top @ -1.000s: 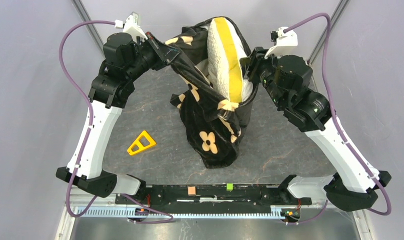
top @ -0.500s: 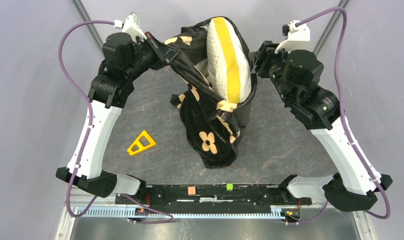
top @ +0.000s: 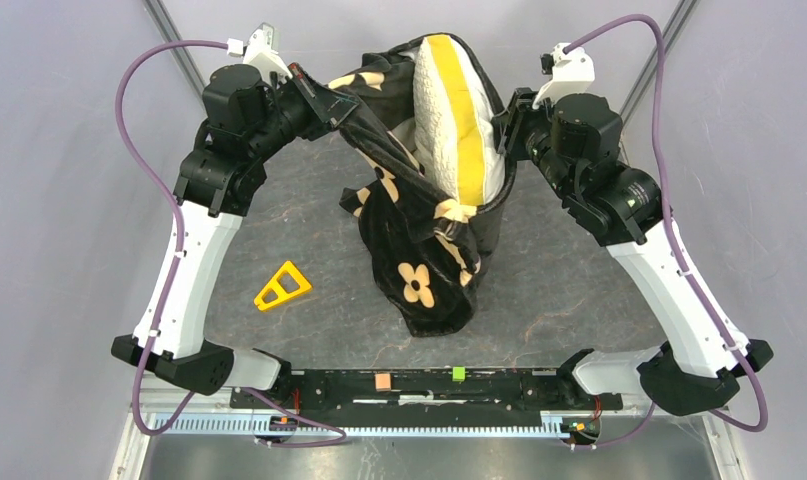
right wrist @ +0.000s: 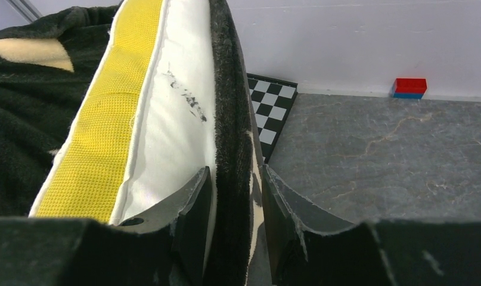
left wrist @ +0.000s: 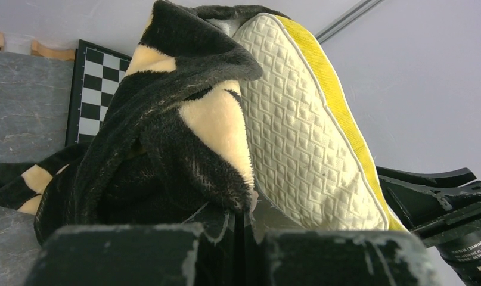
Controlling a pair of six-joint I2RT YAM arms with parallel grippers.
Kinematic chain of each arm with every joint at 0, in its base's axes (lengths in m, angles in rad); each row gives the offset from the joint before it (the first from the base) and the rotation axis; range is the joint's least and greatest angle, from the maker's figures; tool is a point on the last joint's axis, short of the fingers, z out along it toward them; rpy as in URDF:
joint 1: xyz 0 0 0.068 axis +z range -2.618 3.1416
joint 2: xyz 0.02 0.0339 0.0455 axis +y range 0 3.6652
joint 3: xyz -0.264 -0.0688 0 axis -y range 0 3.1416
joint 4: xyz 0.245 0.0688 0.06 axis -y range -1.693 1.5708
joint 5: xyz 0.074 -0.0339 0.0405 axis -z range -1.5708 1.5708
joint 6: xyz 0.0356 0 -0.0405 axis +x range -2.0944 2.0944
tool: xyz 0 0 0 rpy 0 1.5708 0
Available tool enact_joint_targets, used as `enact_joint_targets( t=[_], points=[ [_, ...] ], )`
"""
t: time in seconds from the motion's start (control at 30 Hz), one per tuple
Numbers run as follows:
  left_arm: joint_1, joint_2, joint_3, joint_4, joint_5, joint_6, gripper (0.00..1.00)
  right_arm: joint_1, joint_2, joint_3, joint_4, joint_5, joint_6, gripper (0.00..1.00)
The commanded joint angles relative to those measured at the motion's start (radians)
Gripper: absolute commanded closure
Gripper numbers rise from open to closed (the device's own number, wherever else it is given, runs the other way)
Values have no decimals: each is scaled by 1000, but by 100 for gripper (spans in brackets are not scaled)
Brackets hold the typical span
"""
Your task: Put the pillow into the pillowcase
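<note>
The cream-white pillow [top: 457, 110] with its yellow band stands on edge, its lower part inside the black flower-print pillowcase [top: 419, 260], which hangs down to the table. My left gripper [top: 314, 95] is shut on the case's left rim and holds it up; in the left wrist view the plush rim [left wrist: 166, 137] is pinched between the closed jaws [left wrist: 248, 214], with the pillow [left wrist: 297, 131] just beyond. My right gripper [top: 504, 125] is at the case's right rim. In the right wrist view its jaws [right wrist: 235, 196] straddle the black rim [right wrist: 229, 119] with a gap, beside the pillow [right wrist: 166, 119].
A yellow triangular piece [top: 282, 286] lies on the grey table at front left. A checkered board [right wrist: 272, 110] lies behind the pillowcase. A red and blue block [right wrist: 409, 87] sits by the back wall. Small orange [top: 383, 381] and green [top: 458, 374] squares sit on the base bar.
My right gripper drew back to the right, away from the case rim, then came back to it with its jaws apart around the rim. The left gripper has held still.
</note>
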Motion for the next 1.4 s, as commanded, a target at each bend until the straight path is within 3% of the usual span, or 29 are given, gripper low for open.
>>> enact_joint_targets(
  t=[0.0, 0.3, 0.5, 0.6, 0.7, 0.73, 0.87, 0.97, 1.07, 1.13, 1.23, 1.3, 1.37],
  points=[
    [13, -25, 54, 43, 4, -31, 98, -20, -17, -22, -23, 7, 4, 60],
    [16, -15, 69, 36, 4, -30, 98, -40, -31, -70, -11, -18, 13, 57],
    [20, -16, 79, 30, 1, -27, 98, -78, -23, -79, -40, -8, 4, 64],
    [21, -14, 77, 29, 3, -28, 98, -79, -20, -90, -39, -30, 2, 75],
    [21, -9, 73, 51, 22, -38, 97, -78, -19, -67, -8, -140, -6, 98],
    [21, -1, 84, 57, 34, -43, 97, -78, -22, -42, 7, -176, -4, 100],
    [2, 72, 209, 82, 99, -63, 97, -78, -23, 151, 93, -253, -3, 100],
    [-106, 178, 437, 95, 76, -51, 97, -79, 8, 337, 166, -233, -12, 100],
    [-239, 324, 731, 100, 45, -56, 97, -79, 4, 348, 270, -224, 16, 100],
    [-243, 383, 861, 178, 25, -103, 97, -78, 8, 314, 311, -323, 69, 100],
    [-190, 328, 724, 344, -88, -165, 97, -73, 3, 270, 336, -423, 100, 100],
    [-184, 331, 683, 362, -66, -201, 97, -75, 5, 320, 301, -307, 35, 100],
    [-249, 388, 730, 271, 35, -178, 97, -75, 32, 421, 281, -147, -71, 100]
  ],
)
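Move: The right rim of the pillowcase's mouth runs between the right hand's parted fingers, its nearest stretch about 3 cm below the hand, 1 cm ahead and 1 cm to the right. The pillow's middle is roughly 7 cm left, 2 cm ahead and 10 cm down, with the left rim about 23 cm left, 2 cm ahead and 2 cm up. From the left hand, closed on that left rim, the right rim lies some 24 cm right, 1 cm back and 1 cm down. The right hand first eases down about 3 cm over the pillowcase's right rim, drifting slightly right, and shuts its open fingers to pinch the plush edge beside the pillow, while the left hand stays put, still gripping the left rim. Then both hands heave the case up fast by nearly 20 cm, the right drawing back some 5 cm and the left swinging about 8 cm right towards the pillow, both wrists tipping their fingers upward by 20 degrees or so. ##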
